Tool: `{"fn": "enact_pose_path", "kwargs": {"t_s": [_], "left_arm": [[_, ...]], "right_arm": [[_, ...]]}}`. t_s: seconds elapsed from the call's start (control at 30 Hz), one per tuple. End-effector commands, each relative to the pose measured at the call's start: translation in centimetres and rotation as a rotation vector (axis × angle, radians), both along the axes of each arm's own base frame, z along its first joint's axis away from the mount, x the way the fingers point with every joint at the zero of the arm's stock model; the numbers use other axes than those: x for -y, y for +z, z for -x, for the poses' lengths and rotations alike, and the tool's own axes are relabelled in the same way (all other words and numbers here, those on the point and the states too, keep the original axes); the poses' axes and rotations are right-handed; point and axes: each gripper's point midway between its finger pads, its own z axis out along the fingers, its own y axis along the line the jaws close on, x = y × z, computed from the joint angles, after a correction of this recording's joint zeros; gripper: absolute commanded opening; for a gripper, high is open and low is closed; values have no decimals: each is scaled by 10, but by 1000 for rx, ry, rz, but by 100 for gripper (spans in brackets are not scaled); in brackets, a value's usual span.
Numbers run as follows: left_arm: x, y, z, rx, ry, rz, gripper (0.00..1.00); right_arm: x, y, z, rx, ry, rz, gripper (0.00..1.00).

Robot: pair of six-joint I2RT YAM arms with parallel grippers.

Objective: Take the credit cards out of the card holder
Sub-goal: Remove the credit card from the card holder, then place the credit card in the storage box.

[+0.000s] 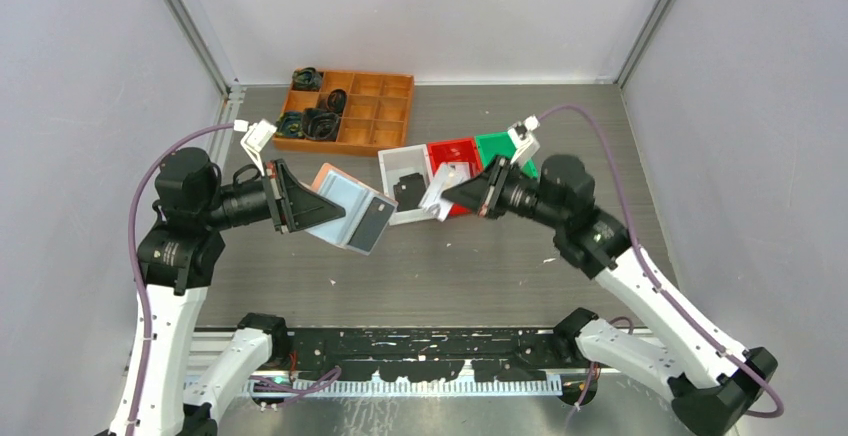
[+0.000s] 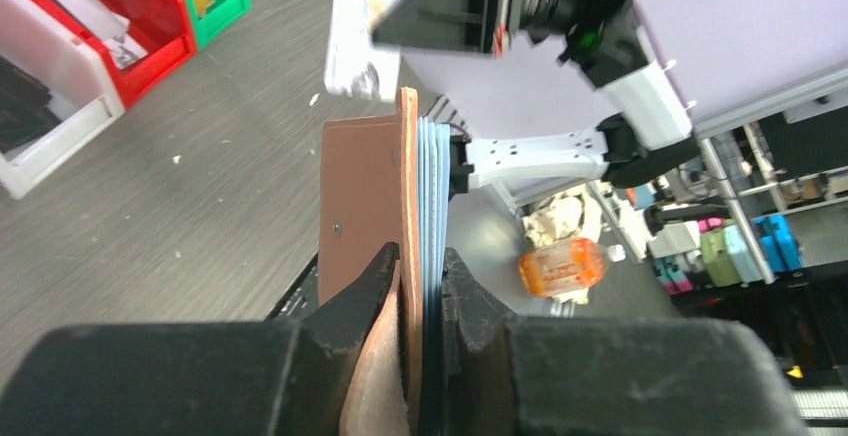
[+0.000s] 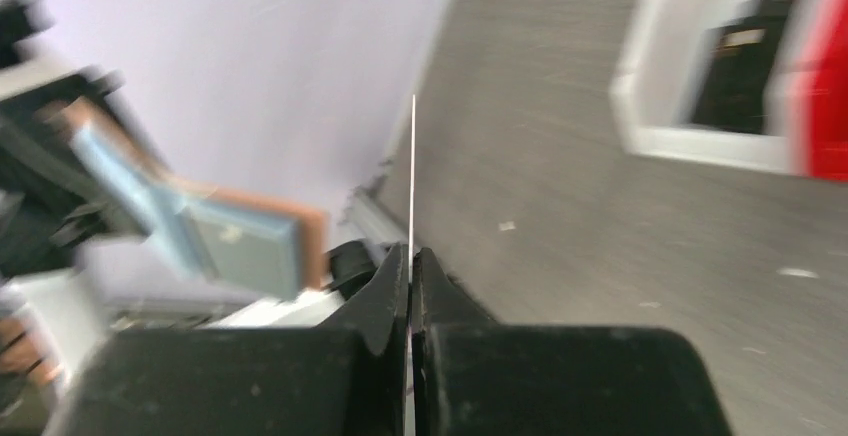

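My left gripper (image 1: 335, 214) is shut on the card holder (image 1: 352, 212), a salmon-pink wallet with bluish clear sleeves, held above the table left of centre. In the left wrist view the card holder (image 2: 362, 191) stands on edge between the fingers (image 2: 372, 281), leather on the left and blue sleeves on the right. My right gripper (image 1: 452, 196) is shut on a white credit card (image 1: 437, 192), held a short way right of the holder and apart from it. Seen from the right wrist, this credit card (image 3: 413, 171) shows edge-on as a thin white line rising from the closed gripper (image 3: 411, 256).
A white bin (image 1: 386, 178) with a dark flat item inside, a red bin (image 1: 452, 146) and a green bin (image 1: 495, 141) stand in a row behind the right gripper. An orange compartment tray (image 1: 372, 106) with black items sits at the back left. Grey walls enclose the table.
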Motion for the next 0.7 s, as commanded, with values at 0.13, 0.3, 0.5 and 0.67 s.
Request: {"fn": "enact_pose_path", "kwargs": {"t_s": [0.13,0.3,0.5,0.67], "left_arm": [[-10,8,-1,159,46,-100,0],[-9,9,5,167,30,-97,0],[-8,13,12,170,7,-79,0],[-7,20,15,196,7,-61,0]], "right_arm": [[82,-89,-88,-160,-228,577,1],[90,-116,-150,-191,-278,718,1],[74,-142,-206,-211,-240,793,1],[52,-174,-228,-280,-152,804,3]]}}
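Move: Below and ahead of the right hand, which already holds a white card, is the red bin with other white cards: about 21 cm forward, 4 cm right and 28 cm down. At the same depth, the white bin lies 19 cm forward and 6 cm left, the green bin 23 cm forward and 13 cm right. The open card holder is 13 cm left, 2 cm back and slightly higher. From the left hand, the red bin is some 24 cm forward, 18 cm right and 34 cm down. Carrying the pinched white card away from the card holder, the right hand sweeps forward some 21 cm and down about 18 cm to over the red bin, swinging right as well until it eases back slightly left near the end. Its wrist rolls about 50 degrees, turning the fingers steeply downward, and they stay shut on the card. The left hand keeps the holder gripped almost in place. ##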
